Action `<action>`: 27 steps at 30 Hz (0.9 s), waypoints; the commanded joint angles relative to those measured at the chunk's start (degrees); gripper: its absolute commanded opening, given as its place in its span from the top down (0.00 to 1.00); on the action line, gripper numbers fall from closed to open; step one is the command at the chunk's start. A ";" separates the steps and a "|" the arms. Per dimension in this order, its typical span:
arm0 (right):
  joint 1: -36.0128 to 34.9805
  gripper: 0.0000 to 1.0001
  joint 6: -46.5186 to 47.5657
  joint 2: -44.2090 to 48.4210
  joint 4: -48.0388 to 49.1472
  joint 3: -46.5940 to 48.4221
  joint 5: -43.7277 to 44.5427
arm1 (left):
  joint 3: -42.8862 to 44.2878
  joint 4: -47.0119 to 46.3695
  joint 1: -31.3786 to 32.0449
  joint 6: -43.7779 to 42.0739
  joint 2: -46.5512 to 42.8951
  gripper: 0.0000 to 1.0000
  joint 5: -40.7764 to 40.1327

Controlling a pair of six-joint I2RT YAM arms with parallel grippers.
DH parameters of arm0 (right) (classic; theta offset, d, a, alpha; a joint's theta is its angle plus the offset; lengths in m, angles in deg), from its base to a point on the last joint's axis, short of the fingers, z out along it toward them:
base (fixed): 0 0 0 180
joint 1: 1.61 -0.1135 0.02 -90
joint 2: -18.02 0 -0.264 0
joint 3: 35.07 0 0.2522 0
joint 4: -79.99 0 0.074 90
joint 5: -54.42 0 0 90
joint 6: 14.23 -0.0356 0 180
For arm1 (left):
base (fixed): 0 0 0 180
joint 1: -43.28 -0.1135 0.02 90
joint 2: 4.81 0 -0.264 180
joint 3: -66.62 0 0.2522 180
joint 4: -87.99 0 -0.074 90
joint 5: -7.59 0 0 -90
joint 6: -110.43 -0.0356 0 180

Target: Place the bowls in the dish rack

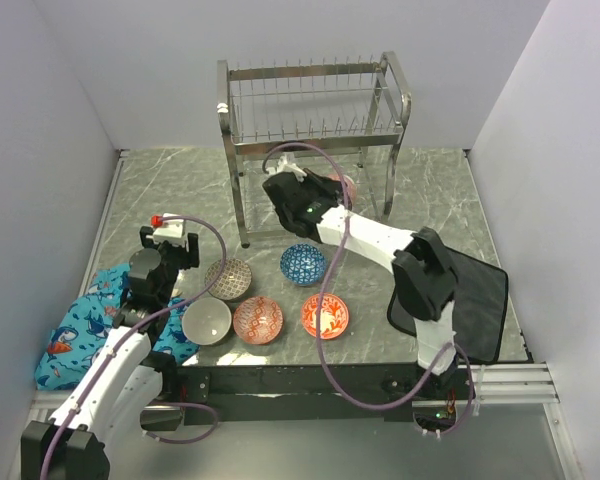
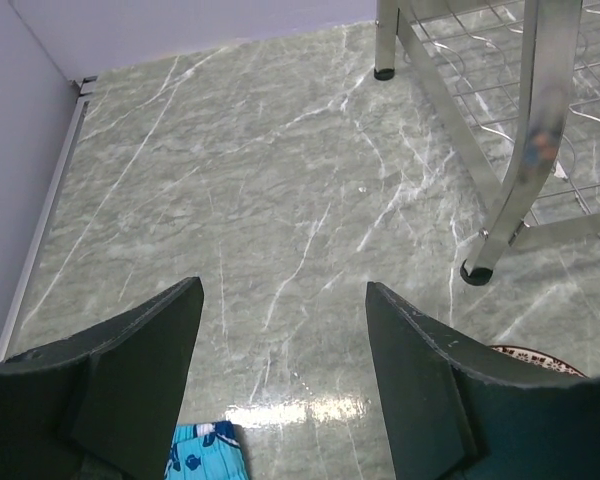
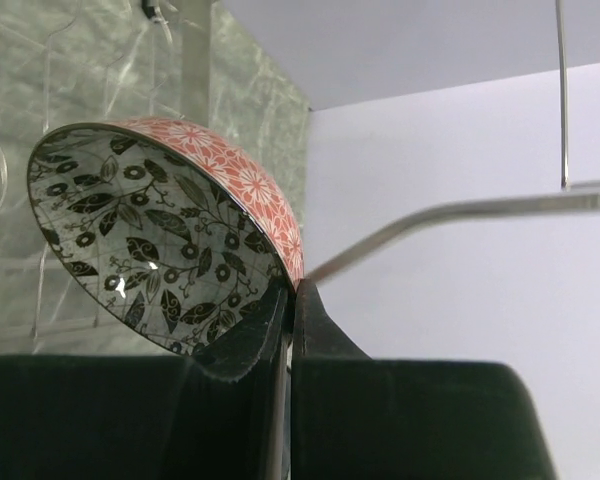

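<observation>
My right gripper point(image 3: 292, 290) is shut on the rim of a bowl point(image 3: 150, 230) that has a dark leaf pattern inside and a red floral outside. It holds the bowl tilted on edge inside the lower tier of the steel dish rack point(image 1: 310, 110), beside a rack wire point(image 3: 460, 215). Several more bowls sit on the table: blue point(image 1: 303, 264), brown-grey point(image 1: 228, 279), cream point(image 1: 207, 320), pinkish-red point(image 1: 258, 320) and red-orange point(image 1: 325, 316). My left gripper point(image 2: 280, 300) hangs open and empty over bare table left of the rack, near the brown-grey bowl point(image 2: 535, 355).
A blue fish-print cloth point(image 1: 90, 320) lies at the front left under my left arm. A black mat point(image 1: 475, 300) lies at the front right. The rack's front leg point(image 2: 477, 270) stands just right of my left gripper. Grey walls close in both sides.
</observation>
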 commanded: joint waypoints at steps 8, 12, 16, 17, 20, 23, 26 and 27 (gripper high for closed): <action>5.83 1.00 18.23 -9.77 22.05 9.67 9.12 | -0.59 -3.94 -0.83 -1.58 -1.12 0.26 1.48; 6.27 1.00 30.60 -11.88 40.55 7.03 9.90 | -1.46 -5.26 -1.10 -1.84 -1.91 0.25 1.48; 6.88 1.00 38.88 -16.27 51.67 8.16 11.22 | -2.17 -5.97 -1.19 -2.11 -2.52 0.24 1.75; 7.06 1.00 40.55 -18.37 53.78 9.65 11.66 | -2.17 -6.05 -1.19 -2.11 -2.61 0.23 1.75; 8.02 1.00 46.88 -22.50 60.81 12.81 12.63 | -2.17 -5.97 -1.27 -1.93 -2.35 0.23 1.92; 8.64 1.00 53.04 -26.02 67.32 15.54 13.51 | -2.08 -5.88 -1.27 -1.93 -1.82 0.23 2.10; 9.08 1.00 59.36 -29.27 73.83 19.83 14.56 | -2.08 -5.62 -1.27 -1.84 -1.30 0.23 2.45; 9.25 1.00 61.55 -30.16 75.67 21.25 14.91 | -2.08 -5.53 -1.27 -1.75 -0.86 0.23 2.62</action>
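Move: The right hand holds the floral bowl by its rim at the front opening of the dish rack; the right part of the rack's lower shelf lies roughly 11 cm ahead, 4 cm to the right and 15 cm below. The upper tier's front rail is about 1 cm ahead, 3 cm left and 12 cm above, the right front post some 2 cm ahead and 12 cm right, and the blue bowl 9 cm back, 8 cm left and 19 cm below. From the left hand, that shelf spot is about 22 cm ahead, 43 cm right and 11 cm below. Keeping the bowl's rim pinched, the right hand reaches forward about 9 cm through the rack's front opening, under the upper tier's front rail, rising barely a centimetre at first and then sinking some 5 cm towards the lower shelf with a slight drift to the right. All the way in, the wrist swings clockwise about 15 degrees and rolls its left side down by about as much, with the fingers staying shut. ##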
